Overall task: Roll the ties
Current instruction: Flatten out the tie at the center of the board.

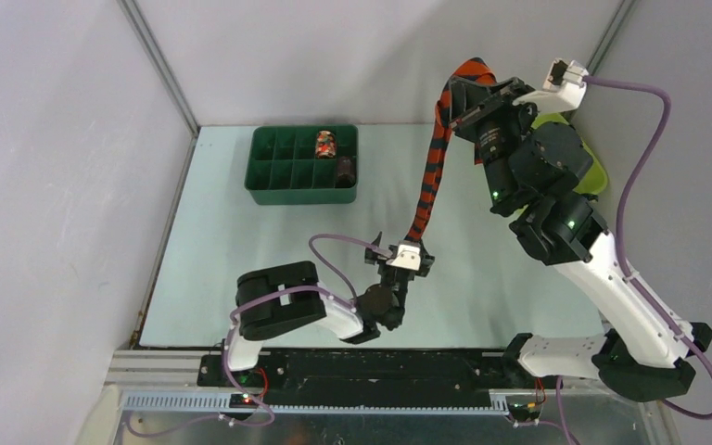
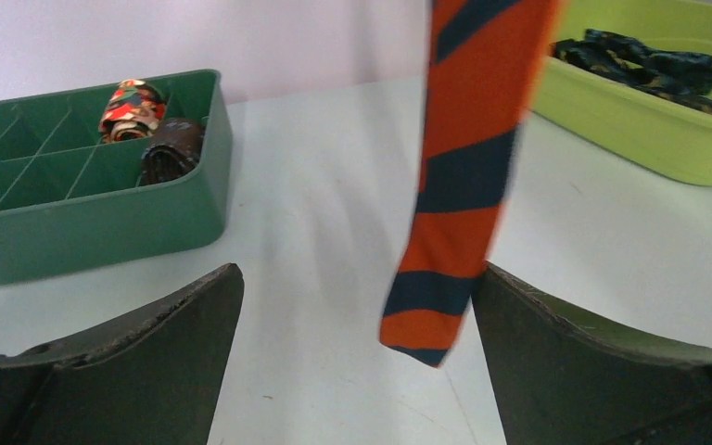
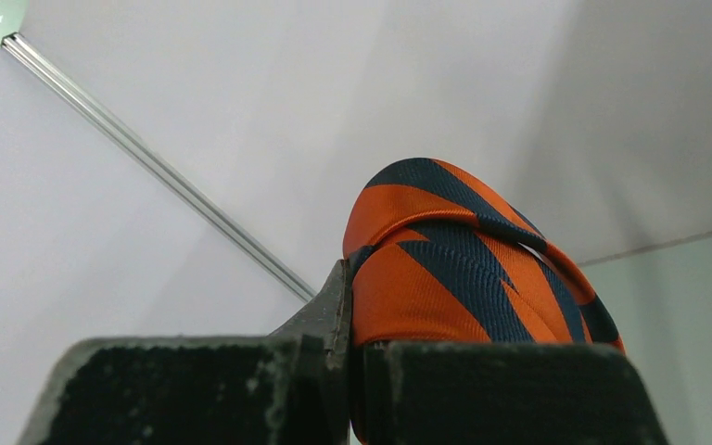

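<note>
My right gripper (image 1: 464,88) is raised high at the back right and is shut on the orange tie with dark stripes (image 1: 431,171). In the right wrist view (image 3: 454,278) the tie loops over the closed jaws. The tie hangs down as a long strip, its lower end near my left gripper (image 1: 399,246). My left gripper (image 2: 357,371) is open, and the tie's tip (image 2: 436,315) hangs between its fingers, close to the right finger (image 2: 603,371). Dark patterned ties (image 2: 649,69) lie in a lime bin (image 2: 667,139).
A green divided tray (image 1: 301,165) stands at the back left, with a red patterned roll (image 1: 325,144) and a dark roll (image 1: 346,169) in its compartments. The lime bin (image 1: 593,171) sits at the right, mostly hidden behind the right arm.
</note>
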`<state>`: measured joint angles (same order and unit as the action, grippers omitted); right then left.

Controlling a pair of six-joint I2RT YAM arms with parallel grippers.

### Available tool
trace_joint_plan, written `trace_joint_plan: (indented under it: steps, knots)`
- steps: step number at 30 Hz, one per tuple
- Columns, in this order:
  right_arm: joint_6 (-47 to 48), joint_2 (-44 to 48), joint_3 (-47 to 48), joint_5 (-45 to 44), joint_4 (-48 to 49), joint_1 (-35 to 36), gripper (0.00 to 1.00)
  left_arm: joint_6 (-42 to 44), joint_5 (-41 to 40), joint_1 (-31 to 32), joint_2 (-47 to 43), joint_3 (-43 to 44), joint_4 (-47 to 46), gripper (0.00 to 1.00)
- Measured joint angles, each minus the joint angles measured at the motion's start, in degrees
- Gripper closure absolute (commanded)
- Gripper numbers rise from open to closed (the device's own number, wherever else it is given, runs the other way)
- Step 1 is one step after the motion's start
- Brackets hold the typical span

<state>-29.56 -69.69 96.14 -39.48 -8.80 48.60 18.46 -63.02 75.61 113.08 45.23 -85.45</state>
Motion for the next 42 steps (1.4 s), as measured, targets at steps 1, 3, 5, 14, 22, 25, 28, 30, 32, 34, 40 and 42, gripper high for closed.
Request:
trace_joint_plan:
  steps: [1,3,5,14,22,25,28,30,32,34,40,42]
  knots:
    - [0.0,0.42,-0.17,0.0,0.04,0.07,1.0,-0.02,-0.28,-0.48,0.11,0.0,0.0,0.0]
    - [0.02,1.22,-0.52,0.0,0.22,0.15,1.0,-0.24,-0.9,-1.33,0.15,0.0,-0.02,0.0]
    - [0.0,1.95,-0.87,0.0,0.5,0.24,1.0,-0.52,-1.36,-2.29,0.15,0.0,-0.04,0.0]
    - [-0.83,5.03,-3.61,0.35,0.66,0.59,1.0,-1.09,-2.47,-6.99,0.35,0.0,-0.07,0.0]
    - [-1.84,8.7,-6.58,0.7,-0.59,0.66,1.0,-1.62,-3.26,-10.21,0.44,-0.04,-0.15,0.03]
    - [-2.12,11.08,-8.24,0.85,-1.46,0.31,1.0,-2.16,-3.89,-11.23,0.22,-1.44,-0.2,0.04]
    - [-2.91,13.75,-9.62,1.29,-3.17,-0.57,1.0,-3.06,-4.83,-12.57,-0.81,-4.87,-0.17,0.04]
    - [-3.56,15.89,-10.8,1.38,-4.39,-1.73,1.0,-3.48,-5.42,-13.35,-1.57,-6.36,-0.15,0.04]
    - [-4.33,17.84,-11.93,1.38,-5.57,-2.93,1.0,-4.07,-6.43,-14.95,-3.87,-8.74,-0.15,0.04]
    - [-5.07,19.76,-13.35,1.31,-7.1,-4.96,1.0,-4.55,-7.19,-16.09,-6.03,-10.45,-0.17,0.04]
    - [-9.22,23.85,-17.18,3.72,-13.14,-16.41,1.0,-5.35,-9.09,-18.34,-13.9,-16.57,-0.37,0.02]
    - [-10.69,24.37,-19.04,5.7,-14.86,-20.98,1.0,-5.44,-9.6,-18.56,-16.55,-18.49,-0.35,0.01]
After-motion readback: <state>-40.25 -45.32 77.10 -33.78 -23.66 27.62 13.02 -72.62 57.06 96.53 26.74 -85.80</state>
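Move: The striped tie hangs from the closed right hand, its lower end roughly 40 cm straight below that hand. From the open left hand this end is about 4 cm ahead and 2 cm to the right, some 2 cm lower, by the right finger. The green tray is about 25 cm ahead and 24 cm left of the left hand, 11 cm lower; the lime bin is some 24 cm ahead and 37 cm right of the right hand, 50 cm below. The tie's hanging length is hooked over the right finger of the still-open left gripper, which goes about 6 cm forward, then sweeps left, some 19 cm in all, turning roughly 25 degrees counter-clockwise. The right hand keeps its pinch and draws back about 5 cm, then swings right some 14 cm towards the lime bin, sinking 6 cm late on. ##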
